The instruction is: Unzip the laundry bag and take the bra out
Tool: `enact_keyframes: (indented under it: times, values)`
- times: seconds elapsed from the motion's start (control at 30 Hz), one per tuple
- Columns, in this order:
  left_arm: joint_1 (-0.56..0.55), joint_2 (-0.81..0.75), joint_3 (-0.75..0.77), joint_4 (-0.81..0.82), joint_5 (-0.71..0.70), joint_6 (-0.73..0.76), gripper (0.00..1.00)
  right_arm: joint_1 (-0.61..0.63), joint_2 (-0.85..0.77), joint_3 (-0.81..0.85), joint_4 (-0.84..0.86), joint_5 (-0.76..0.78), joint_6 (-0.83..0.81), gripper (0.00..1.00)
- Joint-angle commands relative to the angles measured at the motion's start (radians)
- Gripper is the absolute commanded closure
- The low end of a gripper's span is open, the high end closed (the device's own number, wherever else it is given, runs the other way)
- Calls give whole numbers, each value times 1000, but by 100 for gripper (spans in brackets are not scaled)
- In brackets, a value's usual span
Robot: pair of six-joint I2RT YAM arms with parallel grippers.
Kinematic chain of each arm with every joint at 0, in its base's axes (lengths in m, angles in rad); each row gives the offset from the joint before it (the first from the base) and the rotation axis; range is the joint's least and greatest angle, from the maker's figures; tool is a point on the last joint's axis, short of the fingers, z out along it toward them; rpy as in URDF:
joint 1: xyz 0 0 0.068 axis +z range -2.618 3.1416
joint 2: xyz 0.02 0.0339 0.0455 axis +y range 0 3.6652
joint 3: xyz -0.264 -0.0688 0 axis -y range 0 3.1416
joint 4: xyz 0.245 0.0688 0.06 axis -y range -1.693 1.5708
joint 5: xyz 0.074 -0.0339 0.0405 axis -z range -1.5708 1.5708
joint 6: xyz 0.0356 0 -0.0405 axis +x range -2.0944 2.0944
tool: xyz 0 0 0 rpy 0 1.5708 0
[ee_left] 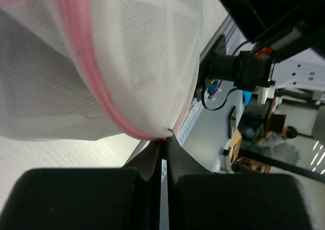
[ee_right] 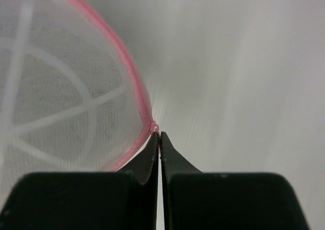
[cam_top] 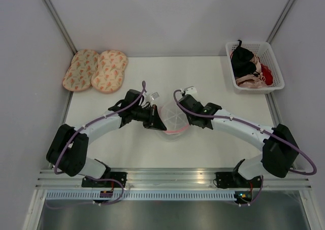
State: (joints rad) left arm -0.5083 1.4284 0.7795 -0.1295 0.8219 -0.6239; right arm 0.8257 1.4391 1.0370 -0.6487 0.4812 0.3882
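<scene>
The laundry bag (cam_top: 173, 119), a round white mesh pouch with pink trim, sits mid-table between both arms. My left gripper (cam_top: 158, 124) meets it from the left, and in the left wrist view the gripper (ee_left: 166, 138) is shut on the bag's pink edge (ee_left: 133, 130). My right gripper (cam_top: 184, 119) meets the bag from the right. In the right wrist view that gripper (ee_right: 159, 134) is shut on a small pink tab at the trim (ee_right: 136, 90), beside white spoke ribs (ee_right: 61, 116). The bra shows in no view.
A white basket (cam_top: 259, 87) holding black, pink and red garments stands at the back right. Two peach patterned oval pads (cam_top: 95, 70) lie at the back left. Grey walls close the table's back and sides.
</scene>
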Motion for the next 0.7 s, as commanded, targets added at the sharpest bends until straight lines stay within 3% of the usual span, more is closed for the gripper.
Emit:
enact_keyframes:
  times: [0.0,0.17,0.23,0.27,0.37,0.43,0.5,0.67]
  values:
    - [-30,24,76,-165,125,248,98,-45,17,57,36,172,-60,99]
    - [-39,43,98,-190,83,268,96,-96,15,80,75,111,-71,100]
    - [-39,23,104,-194,-43,234,67,-96,-2,74,87,58,-81,100]
    - [-39,9,106,-197,-99,218,41,-96,-8,60,92,33,-84,100]
    - [-39,-86,110,-226,-352,127,16,-96,-43,25,93,-50,-87,100]
    - [-39,-193,95,-232,-500,41,12,-96,-77,6,100,-102,-86,100]
    - [-39,-267,69,-217,-559,-52,9,-96,-98,-21,109,-205,-80,99]
    - [-44,-404,-60,-118,-483,-245,6,-96,-144,-89,178,-620,-72,100]
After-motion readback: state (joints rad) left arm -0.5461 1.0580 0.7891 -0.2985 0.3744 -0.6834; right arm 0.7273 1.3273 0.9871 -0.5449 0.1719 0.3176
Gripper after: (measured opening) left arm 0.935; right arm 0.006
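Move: The laundry bag is stretched between both hands, its pink front rim in the shut left fingers and the right end of that rim still in the right fingers. The bag's middle lies about 6 cm ahead of the left hand, 4 cm to its right and 3 cm lower; from the right hand it is some 6 cm left, 3 cm ahead and 3 cm lower. The front rim's middle is roughly 5 cm to the left hand's right and 1 cm back. The bag's rim is drawn outward by the right hand, which keeps its pinch, goes about 3.5 cm forward along the right side and slightly up, then comes back as far and some 3 cm left. The left fingers hold their end at first, then open wide and let go; that hand dips slightly, then pulls off some 5 cm left and 7 cm up, with a little forward. ##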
